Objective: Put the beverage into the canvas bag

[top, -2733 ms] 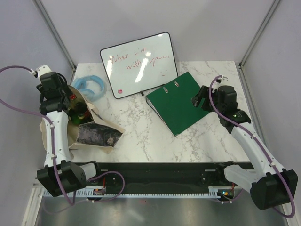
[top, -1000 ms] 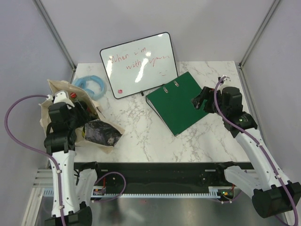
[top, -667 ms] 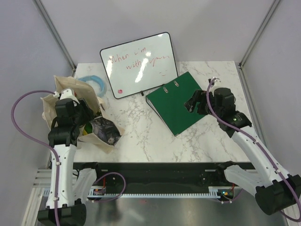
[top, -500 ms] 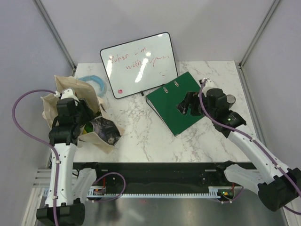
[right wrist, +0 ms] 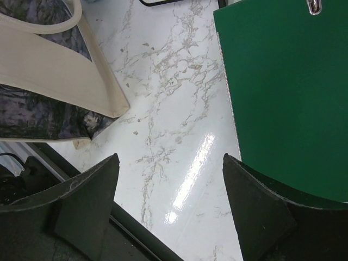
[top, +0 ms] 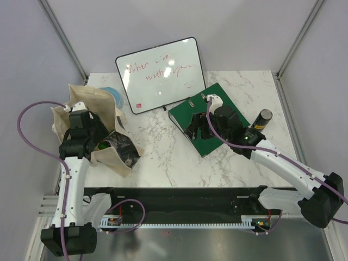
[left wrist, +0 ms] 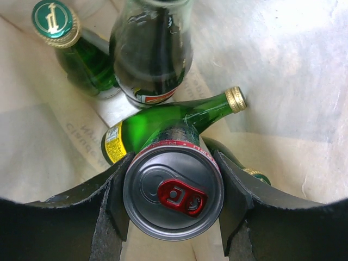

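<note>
The beige canvas bag (top: 81, 109) with a dark mottled print (top: 122, 149) stands open at the table's left. My left gripper (top: 99, 142) is inside its mouth, shut on a silver can with a red tab (left wrist: 173, 189). The can hangs above several green glass bottles (left wrist: 163, 117) that lie and lean on the bag's cloth floor (left wrist: 272, 70). My right gripper (top: 194, 130) is open and empty above the green binder's near-left edge. In the right wrist view its gap (right wrist: 171, 212) is over bare marble, with the bag (right wrist: 54, 70) at the upper left.
A green ring binder (top: 212, 111) lies at centre right and also shows in the right wrist view (right wrist: 288, 92). A whiteboard (top: 160, 73) leans at the back. A dark can (top: 260, 120) stands right of the binder. A blue ring (top: 114, 92) peeks out behind the bag.
The left arm has pulled back toward me and the bag now stands taller around its gripper. The right arm swung left over the binder, uncovering the dark can.
</note>
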### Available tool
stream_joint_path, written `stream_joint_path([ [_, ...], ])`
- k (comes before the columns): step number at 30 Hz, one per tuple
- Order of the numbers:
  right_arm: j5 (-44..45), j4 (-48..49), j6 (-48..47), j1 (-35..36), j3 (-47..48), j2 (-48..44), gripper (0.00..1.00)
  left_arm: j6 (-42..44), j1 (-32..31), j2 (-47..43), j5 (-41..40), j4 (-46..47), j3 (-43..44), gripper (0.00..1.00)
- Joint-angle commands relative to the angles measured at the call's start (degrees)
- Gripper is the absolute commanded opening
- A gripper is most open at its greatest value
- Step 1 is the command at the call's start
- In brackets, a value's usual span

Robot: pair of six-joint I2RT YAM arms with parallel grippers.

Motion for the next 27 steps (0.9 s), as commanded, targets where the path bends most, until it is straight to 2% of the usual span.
stream_joint_path([
  [1,-0.5,7.7,-1.6,2.1,1.5,0.6,0.85,-2.5,-0.5,-1.2,-2.8,-1.2,-0.6,0.29],
  [4,-2.5,13.9,-4.6,5.6,2.3,3.2,0.85,-2.5,-0.5,-0.8,-3.2,-1.2,-0.8,0.29],
  [6,-2.6,14.7,-7.2,8.1,5.8,7.4,0.84,-2.5,-0.5,-0.7,-3.2,-1.3,-1.0,0.3],
  [8,-1.6,13.8,-8.6,11.5,9.9,11.3,0.84,-2.5,-0.5,-0.8,-4.0,-1.6,-1.2,0.34],
  [9,-0.8,13.5,-8.7,13.4,11.0,12.3,0.84,-2.6,-0.5,-0.9,-4.3,-1.6,-1.3,0.43],
  [12,0.4,15.3,-8.7,15.9,13.1,14.9,0.84,-2.6,-0.5,-0.9,-4.5,-1.8,-1.5,0.44],
  [17,0.4,21.9,-10.3,18.6,14.8,21.0,0.83,-3.4,-0.5,-0.8,-2.9,-1.6,-2.4,0.5],
  [21,1.8,28.6,-17.9,22.2,15.9,25.8,0.84,-3.8,-0.5,-1.2,-2.9,-1.6,-2.1,0.53],
  [27,-0.7,30.2,-23.9,23.0,23.8,35.4,0.82,-3.6,-0.5,-2.7,-3.0,-1.7,-1.2,0.55],
])
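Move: The canvas bag's dark front panel lies some 28 cm to the right hand's left, about 6 cm back and 13 cm below; the green folder is about 8 cm to that hand's right, 10 cm ahead and 18 cm down. The left hand, inside the bag with the silver can, has the lying green bottle some 6 cm ahead and 8 cm below, and the standing cola bottle about 11 cm ahead, 6 cm below, straight ahead. Towards the canvas bag's dark front panel the right hand sweeps left about 22 cm, drawing back slightly, its open fingers swinging some 30 degrees counter-clockwise and tipping further down; it rises a little on the way and sinks again as it nears. The silver can stays gripped inside the bag, the left hand almost still. ##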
